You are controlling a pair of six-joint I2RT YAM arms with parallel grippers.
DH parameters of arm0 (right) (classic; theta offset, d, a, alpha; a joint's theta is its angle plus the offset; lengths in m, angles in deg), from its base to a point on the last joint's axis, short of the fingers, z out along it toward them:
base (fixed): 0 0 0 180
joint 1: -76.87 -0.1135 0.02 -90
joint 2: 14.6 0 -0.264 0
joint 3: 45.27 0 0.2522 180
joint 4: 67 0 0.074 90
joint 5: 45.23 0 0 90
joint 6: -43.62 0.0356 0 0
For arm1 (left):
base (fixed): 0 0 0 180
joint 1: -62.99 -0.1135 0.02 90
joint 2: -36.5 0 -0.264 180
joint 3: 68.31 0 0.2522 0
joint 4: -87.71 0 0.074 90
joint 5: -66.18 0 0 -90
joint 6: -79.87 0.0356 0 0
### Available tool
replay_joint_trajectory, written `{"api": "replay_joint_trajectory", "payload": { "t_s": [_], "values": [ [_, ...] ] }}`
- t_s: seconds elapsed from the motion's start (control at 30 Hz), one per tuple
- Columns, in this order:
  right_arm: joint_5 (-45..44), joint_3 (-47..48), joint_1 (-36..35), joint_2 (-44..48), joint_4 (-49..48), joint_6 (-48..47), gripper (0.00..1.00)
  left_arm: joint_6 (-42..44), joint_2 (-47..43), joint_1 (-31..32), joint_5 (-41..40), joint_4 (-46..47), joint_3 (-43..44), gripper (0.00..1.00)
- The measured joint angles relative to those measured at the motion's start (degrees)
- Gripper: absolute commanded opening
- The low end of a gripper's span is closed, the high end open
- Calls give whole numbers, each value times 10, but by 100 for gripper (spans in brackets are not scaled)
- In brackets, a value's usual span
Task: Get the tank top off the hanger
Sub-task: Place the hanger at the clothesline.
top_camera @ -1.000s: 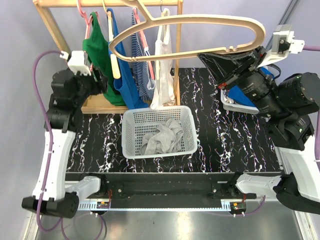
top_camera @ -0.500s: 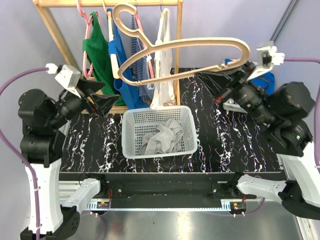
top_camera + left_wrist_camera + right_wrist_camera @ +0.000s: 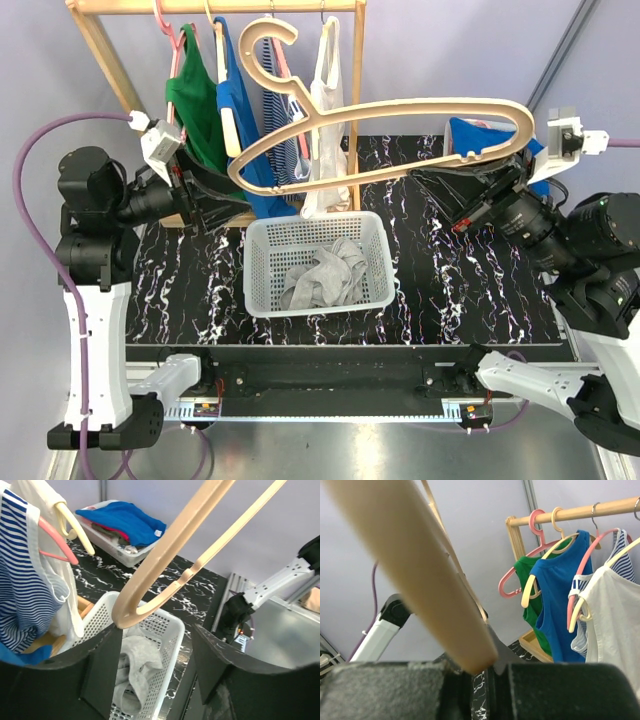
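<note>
A bare tan wooden hanger (image 3: 380, 110) hangs in the air over the table, hook up by the rack. My right gripper (image 3: 462, 172) is shut on its right end; in the right wrist view the hanger (image 3: 415, 570) runs down into the closed gripper (image 3: 479, 672). My left gripper (image 3: 232, 195) stands open by the hanger's left end. In the left wrist view that curved end of the hanger (image 3: 165, 555) sits just above the open gripper (image 3: 156, 632), with nothing between the fingers. A grey tank top (image 3: 320, 275) lies crumpled in the white basket (image 3: 262, 300), also below my left fingers (image 3: 132, 665).
A wooden rack (image 3: 105, 60) at the back left carries green (image 3: 195, 110), blue (image 3: 245, 130), striped and white (image 3: 325, 150) tops on hangers. A white tray of folded blue clothes (image 3: 120, 522) sits at the back right. The basket (image 3: 170, 625) stands mid-table.
My left gripper has pulled away from the rack and come under the hanger's left end. The right arm has lowered and shifted the hanger, its hook now tipped left.
</note>
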Motion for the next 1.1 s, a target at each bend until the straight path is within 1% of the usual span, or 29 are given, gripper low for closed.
{"api": "replay_joint_trajectory", "payload": {
  "t_s": [0.07,0.13,0.17,0.23,0.3,0.37,0.4,0.57,0.67,0.7,0.87,0.97,1.0,1.03,1.07,1.1],
  "values": [
    [0,-10,1,9,-10,6,0,-19,5,-8,23,18,-3,46],
    [1,-15,1,20,-12,9,0,-51,9,-9,58,54,-14,43],
    [1,-16,1,24,-13,10,0,-75,9,-9,72,83,-26,39],
    [5,-16,1,28,-15,11,0,-126,8,-9,97,147,-49,36],
    [10,-19,1,27,-14,15,0,-161,10,-6,124,183,-58,33],
    [20,-28,1,20,-13,22,0,-184,11,-1,146,217,-59,33],
    [21,-31,1,18,-15,26,0,-189,10,-2,152,224,-59,30],
    [35,-41,0,8,-16,41,0,-209,8,-1,177,259,-58,25],
    [35,-48,0,8,-13,45,0,-211,8,-2,187,272,-58,4],
    [34,-49,0,8,-13,47,0,-213,8,-2,189,273,-58,0],
    [26,-54,0,13,-13,49,0,-214,3,0,204,284,-58,0],
    [19,-57,0,13,-15,49,0,-218,-2,0,204,290,-58,5],
    [16,-58,0,13,-15,49,0,-219,-4,0,205,292,-58,5],
    [15,-59,1,13,-16,49,0,-221,-5,-1,205,294,-58,4],
    [15,-60,1,13,-18,49,0,-223,-7,-2,206,296,-58,0],
    [15,-61,2,13,-19,49,0,-224,-8,-3,206,297,-58,0]
  ]
}}
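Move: The hanger's free end is just off my open left fingertips: about 3 cm ahead, 4 cm to the right and 2 cm above. The blue tank top hangs some 24 cm ahead of my left hand and 2 cm left, roughly 12 cm lower. The basket lies about 7 cm ahead, 12 cm right and 40 cm below. From my right hand, which holds the hanger's other end, the free end is some 26 cm left, 3 cm ahead and 9 cm lower. I pull my left hand back about 5 cm and up a little as its wrist swings some 20 degrees clockwise, so the fingers point straight across to the right, and I close them to pinch the hanger near its free end. My right hand keeps its grip on the other end, easing back briefly, then returning forward while sinking about 3 cm and edging left, towards my left hand. ##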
